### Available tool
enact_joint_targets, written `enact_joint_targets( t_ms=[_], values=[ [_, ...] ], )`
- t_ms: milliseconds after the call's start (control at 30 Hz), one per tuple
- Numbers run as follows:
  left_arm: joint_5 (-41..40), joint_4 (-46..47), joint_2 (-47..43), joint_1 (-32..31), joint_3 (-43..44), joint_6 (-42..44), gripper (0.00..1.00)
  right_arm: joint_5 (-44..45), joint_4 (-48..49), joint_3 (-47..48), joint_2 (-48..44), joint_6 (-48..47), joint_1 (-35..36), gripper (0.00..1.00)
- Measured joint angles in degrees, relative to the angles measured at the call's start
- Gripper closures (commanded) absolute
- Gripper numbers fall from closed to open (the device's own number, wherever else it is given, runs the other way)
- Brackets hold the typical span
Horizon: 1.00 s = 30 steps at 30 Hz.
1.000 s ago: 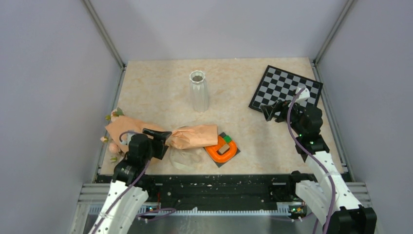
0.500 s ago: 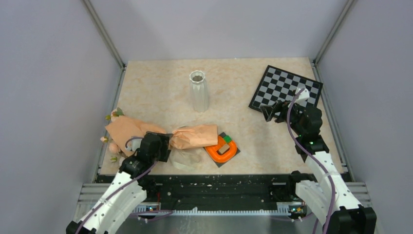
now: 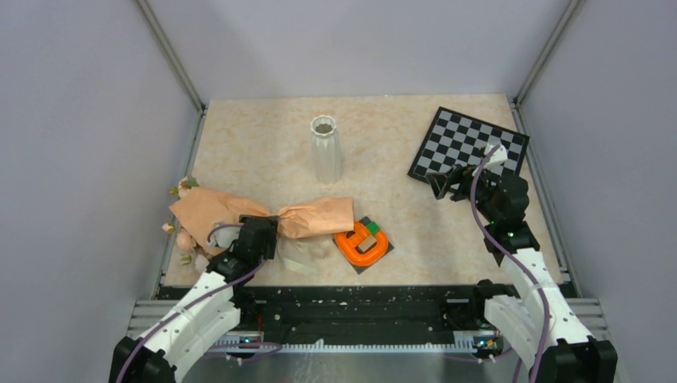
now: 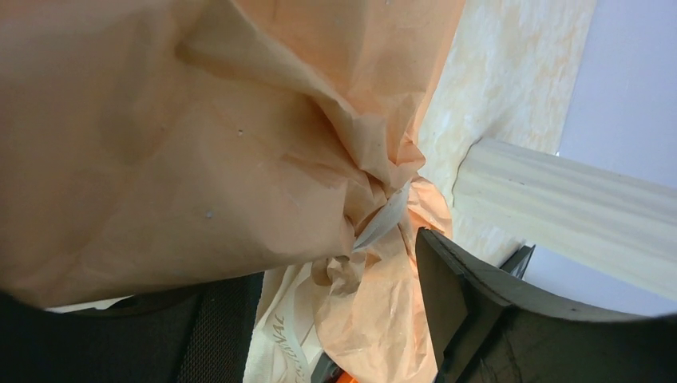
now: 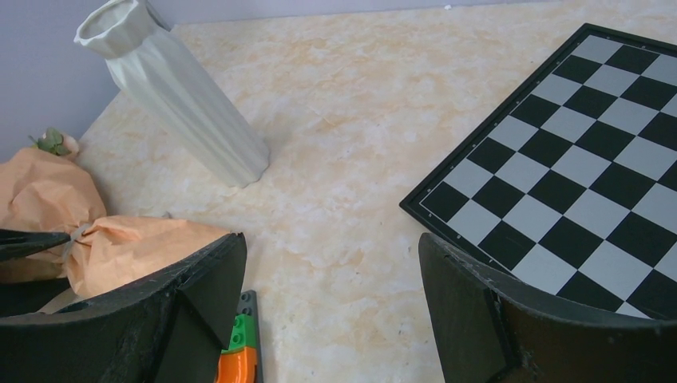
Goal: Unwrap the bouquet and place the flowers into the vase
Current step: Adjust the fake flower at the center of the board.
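Note:
The bouquet (image 3: 215, 209) lies on its side at the table's left, peach kraft paper pinched at the waist by a cream ribbon (image 4: 385, 223). Flowers (image 3: 188, 187) peep out of its left end, with only a few buds and leaves showing. My left gripper (image 3: 266, 231) straddles the waist, jaws wide open around the crumpled paper, which fills much of the left wrist view. Both fingers show there; one is partly hidden behind paper. The white ribbed vase (image 3: 325, 148) stands upright mid-table. My right gripper (image 3: 448, 183) hovers open and empty at the chessboard's near corner.
A chessboard (image 3: 471, 145) lies at the back right. An orange ring (image 3: 363, 244) with a green brick sits on a dark plate just right of the bouquet's stem end. Pale printed wrapping (image 3: 302, 255) lies under the bouquet. Enclosure walls and rails bound the table.
My left arm has swung its elbow left and the gripper has turned at the bouquet's waist. The bouquet has shifted slightly away from me. The right arm has not moved.

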Motion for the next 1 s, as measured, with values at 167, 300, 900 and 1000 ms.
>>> enact_joint_targets(
  t_ms=[167,300,900,1000],
  values=[
    [-2.47,3.19,1.64,-0.02,-0.94,0.92,0.29,-0.11,0.26,-0.31,-0.02,0.35,0.0,0.19],
    [-4.42,5.73,4.04,-0.02,-0.96,2.1,0.31,-0.24,0.28,-0.33,-0.02,0.44,0.0,0.19],
    [-15.06,16.85,11.41,-0.02,-2.29,16.87,0.66,-1.6,0.35,-0.42,-1.88,0.52,0.0,0.19],
    [-15.12,18.93,12.33,0.5,-2.54,20.55,0.75,-1.73,0.7,-0.79,-2.19,0.55,0.0,0.19]
  ],
)
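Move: The bouquet's tied waist lies about 3 cm ahead of the left hand, level in height, between its upright-stacked open fingers. The paper tail is about 12 cm to the hand's right and 3 cm ahead, and the flower heads some 27 cm to its left, neither ahead nor back. The vase stands about 19 cm ahead and 16 cm right. From the right hand, the waist is some 48 cm left, 2 cm back and 17 cm below. Left hand pushes the bouquet left and forward about 5 cm, rolls some 25 degrees, and pinches the tied waist. ##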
